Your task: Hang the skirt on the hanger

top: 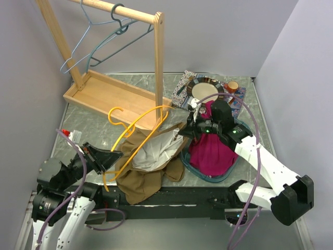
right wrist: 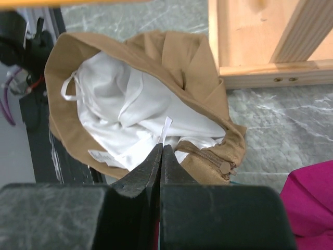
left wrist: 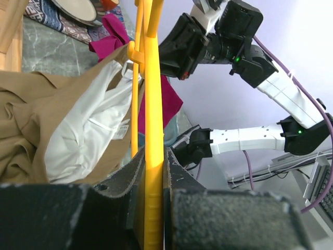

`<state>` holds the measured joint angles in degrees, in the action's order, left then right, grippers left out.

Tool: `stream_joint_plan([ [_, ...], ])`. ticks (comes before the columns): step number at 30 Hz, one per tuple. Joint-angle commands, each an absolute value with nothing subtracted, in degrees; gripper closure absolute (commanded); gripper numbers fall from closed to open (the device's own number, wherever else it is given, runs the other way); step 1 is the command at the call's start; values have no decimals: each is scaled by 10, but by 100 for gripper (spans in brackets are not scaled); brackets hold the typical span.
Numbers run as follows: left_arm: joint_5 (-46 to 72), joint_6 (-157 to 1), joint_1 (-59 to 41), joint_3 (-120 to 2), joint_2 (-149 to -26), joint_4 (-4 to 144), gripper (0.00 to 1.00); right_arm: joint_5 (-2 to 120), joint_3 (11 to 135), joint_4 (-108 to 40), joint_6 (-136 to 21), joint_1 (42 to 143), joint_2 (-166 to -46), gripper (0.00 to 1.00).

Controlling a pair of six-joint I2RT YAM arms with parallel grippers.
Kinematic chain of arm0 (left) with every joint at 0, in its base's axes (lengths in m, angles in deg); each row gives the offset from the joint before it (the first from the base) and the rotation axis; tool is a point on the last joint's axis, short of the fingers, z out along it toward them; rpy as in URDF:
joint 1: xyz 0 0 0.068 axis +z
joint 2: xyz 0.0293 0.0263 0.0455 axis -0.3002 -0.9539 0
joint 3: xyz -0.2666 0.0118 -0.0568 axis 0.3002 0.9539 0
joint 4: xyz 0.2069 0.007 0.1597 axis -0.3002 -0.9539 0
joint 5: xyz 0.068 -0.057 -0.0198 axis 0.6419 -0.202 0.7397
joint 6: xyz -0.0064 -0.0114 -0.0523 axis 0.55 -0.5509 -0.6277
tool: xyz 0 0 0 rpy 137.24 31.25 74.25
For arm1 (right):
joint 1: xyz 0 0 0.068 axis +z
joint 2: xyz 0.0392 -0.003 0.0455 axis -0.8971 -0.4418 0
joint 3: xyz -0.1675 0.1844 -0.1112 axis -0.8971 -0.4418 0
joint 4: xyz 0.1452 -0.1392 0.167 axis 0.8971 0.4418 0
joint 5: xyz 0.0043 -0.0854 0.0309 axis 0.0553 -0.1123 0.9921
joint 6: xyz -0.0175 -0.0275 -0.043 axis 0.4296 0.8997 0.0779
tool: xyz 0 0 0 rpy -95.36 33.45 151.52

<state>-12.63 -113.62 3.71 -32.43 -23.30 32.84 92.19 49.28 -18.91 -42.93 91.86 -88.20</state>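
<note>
The skirt (top: 148,174) is tan with a white lining and lies crumpled on the table, its waist opening turned up. A yellow hanger (top: 136,130) lies tilted across it, with the hook toward the wooden rack. My left gripper (top: 117,154) is shut on the hanger's shoulder arm (left wrist: 152,104), which runs up between the fingers (left wrist: 179,172). My right gripper (right wrist: 162,148) is shut on a thin white loop (right wrist: 166,127) of the skirt's lining (right wrist: 119,104), beside the zipper end (right wrist: 225,167). In the top view it hovers at the skirt's right edge (top: 183,133).
A wooden clothes rack (top: 104,94) stands at the back left, with blue and teal hangers (top: 99,41) on its rail. A teal basket (top: 235,159) holding magenta cloth (top: 210,151) sits under my right arm. Behind it are a plate (top: 205,89) on a patterned mat and a red cup (top: 232,86).
</note>
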Motion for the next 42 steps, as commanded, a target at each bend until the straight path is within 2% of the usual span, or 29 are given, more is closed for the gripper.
stream_joint_plan([
  [1,-138,-1175,36,-318,-209,322,99,885,517,-248,-483,916,-887,100],
  [9,-165,-1190,36,-288,-211,332,99,847,520,-273,-506,916,-893,100],
  [42,-180,-1231,36,-204,-210,406,99,886,548,-258,-478,942,-911,100],
])
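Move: The white loop on the skirt's waist is already pinched in the right fingers, some 13 cm ahead of the left hand, 22 cm to its right and 10 cm below. The far end of the left-held yellow hanger is about 5 cm ahead of the right hand, 3 cm left and 11 cm above. From the right hand, the skirt's opening is centred 9 cm left, 4 cm back and 12 cm below; the basket stands 15 cm right, level with it, 15 cm below. The yellow hanger, still gripped by the left fingers, is lowered about 5 cm, its far end tipping down some 15 degrees towards the loop and over the skirt's opening; the left hand also drifts slightly right. The right hand keeps its pinch on the loop, carries it about 3 cm forward with a slight clockwise turn, then eases roughly 1.5 cm left towards the hanger. ##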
